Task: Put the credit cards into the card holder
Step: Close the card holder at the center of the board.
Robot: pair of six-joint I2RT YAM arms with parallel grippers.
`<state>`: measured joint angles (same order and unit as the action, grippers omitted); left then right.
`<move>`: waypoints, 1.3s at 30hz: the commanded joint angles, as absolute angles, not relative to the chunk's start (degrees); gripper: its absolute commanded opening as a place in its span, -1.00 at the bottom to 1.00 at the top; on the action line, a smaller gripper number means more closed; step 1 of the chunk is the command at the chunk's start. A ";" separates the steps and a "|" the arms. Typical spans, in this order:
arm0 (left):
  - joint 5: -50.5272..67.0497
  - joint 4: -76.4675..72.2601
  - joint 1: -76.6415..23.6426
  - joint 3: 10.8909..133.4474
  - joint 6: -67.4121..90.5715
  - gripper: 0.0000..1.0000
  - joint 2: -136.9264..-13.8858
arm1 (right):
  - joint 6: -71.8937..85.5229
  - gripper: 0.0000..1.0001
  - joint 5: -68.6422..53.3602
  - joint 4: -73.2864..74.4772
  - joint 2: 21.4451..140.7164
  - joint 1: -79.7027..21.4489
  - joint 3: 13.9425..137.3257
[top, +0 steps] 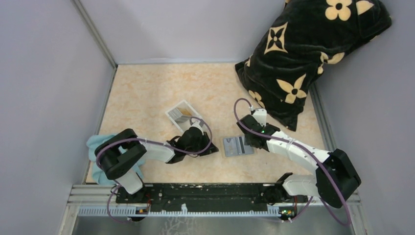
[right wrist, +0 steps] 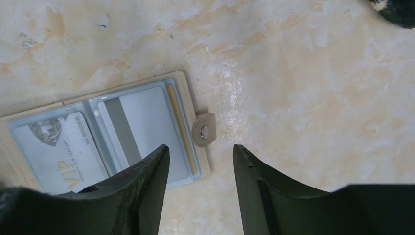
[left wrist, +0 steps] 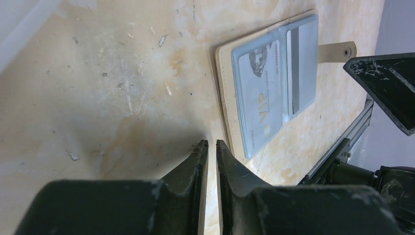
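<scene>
The card holder (top: 238, 146) lies open and flat on the marbled table, its snap tab (right wrist: 204, 129) pointing right. Its clear pockets hold a silvery VIP credit card (right wrist: 54, 152), a silver striped card (right wrist: 142, 122) and a tan-gold card edge (right wrist: 182, 127). My left gripper (left wrist: 212, 143) rests low just left of the card holder (left wrist: 269, 98), its jaws a narrow slit apart with nothing between them. Over the holder's right edge my right gripper (right wrist: 200, 149) is open and empty. One finger is above the striped card, the other above bare table.
A clear tray (top: 176, 117) with more cards (top: 182, 113) sits behind the left gripper (top: 213, 148). A black pillow with gold flowers (top: 303, 54) fills the far right corner. A light blue cloth (top: 98, 147) lies by the left arm's base. Grey walls enclose the table.
</scene>
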<state>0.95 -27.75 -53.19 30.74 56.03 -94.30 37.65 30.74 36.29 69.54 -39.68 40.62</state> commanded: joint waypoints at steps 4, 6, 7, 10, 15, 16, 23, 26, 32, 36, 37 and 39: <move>-0.20 -22.10 -51.89 29.87 53.50 -0.62 -96.78 | 36.36 -0.04 31.69 34.12 70.59 -37.96 40.51; -0.03 -22.35 -51.86 29.80 53.55 -0.62 -97.08 | 36.17 -0.07 31.48 33.79 70.87 -37.52 40.53; 0.04 -22.59 -51.82 29.76 53.67 -0.62 -97.30 | 36.05 -0.08 31.51 33.57 70.96 -37.31 40.52; 0.68 -23.21 -51.83 29.71 53.96 -0.62 -98.15 | 35.77 -0.14 31.26 32.87 71.16 -36.83 40.45; 1.40 -24.04 -51.86 29.80 54.37 -0.62 -99.43 | 35.10 -0.21 30.63 31.38 72.52 -35.71 40.34; 1.41 -24.13 -51.81 29.75 54.36 -0.62 -99.48 | 35.00 -0.22 30.63 31.11 72.77 -35.62 40.34; 1.48 -24.24 -51.85 29.62 54.49 -0.62 -99.92 | 34.41 -0.29 30.02 29.66 75.01 -34.76 40.17; 1.71 -24.35 -51.84 29.78 54.55 -0.62 -100.23 | 34.39 -0.41 29.98 29.49 75.40 -34.64 40.17; 2.60 -24.51 -51.81 29.97 54.92 -0.60 -101.59 | 34.46 -1.00 29.46 30.73 75.25 -34.54 40.97; 3.32 -25.03 -51.85 29.54 55.69 -0.60 -102.80 | 34.50 -1.00 28.83 31.23 73.25 -34.54 41.00; 3.38 -25.05 -51.84 29.27 55.89 -0.60 -102.96 | 34.39 -1.00 28.92 31.47 73.02 -34.54 41.04; 3.51 -25.00 -51.85 28.75 56.16 -0.62 -103.15 | 34.34 -1.00 29.07 31.95 72.86 -34.54 41.21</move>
<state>4.38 -35.03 -51.96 31.38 57.23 -99.24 34.50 29.06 31.40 74.96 -34.94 40.10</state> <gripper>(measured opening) 0.194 0.020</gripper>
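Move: The card holder lies open, and its snap strap is just under my right fingertips: about 2 cm down, 1 cm ahead and 1 cm to the right. The striped card in the holder's right half is some 4 cm left and 1 ahead of that hand, and the holder's middle about 8 left and 1 ahead. From my left hand the holder's left edge is about 2 cm right and 1 ahead; the white tray sits some 16 ahead and 16 left. I lower my right hand about 2 cm onto the snap strap, easing 1.5 cm forward and 1 cm right, the half-open fingers narrowing and then shutting fully to pinch the strap. Meanwhile my left hand, nearly closed and low, creeps some 1.5 cm right and slightly forward, right up to the holder's left edge. ##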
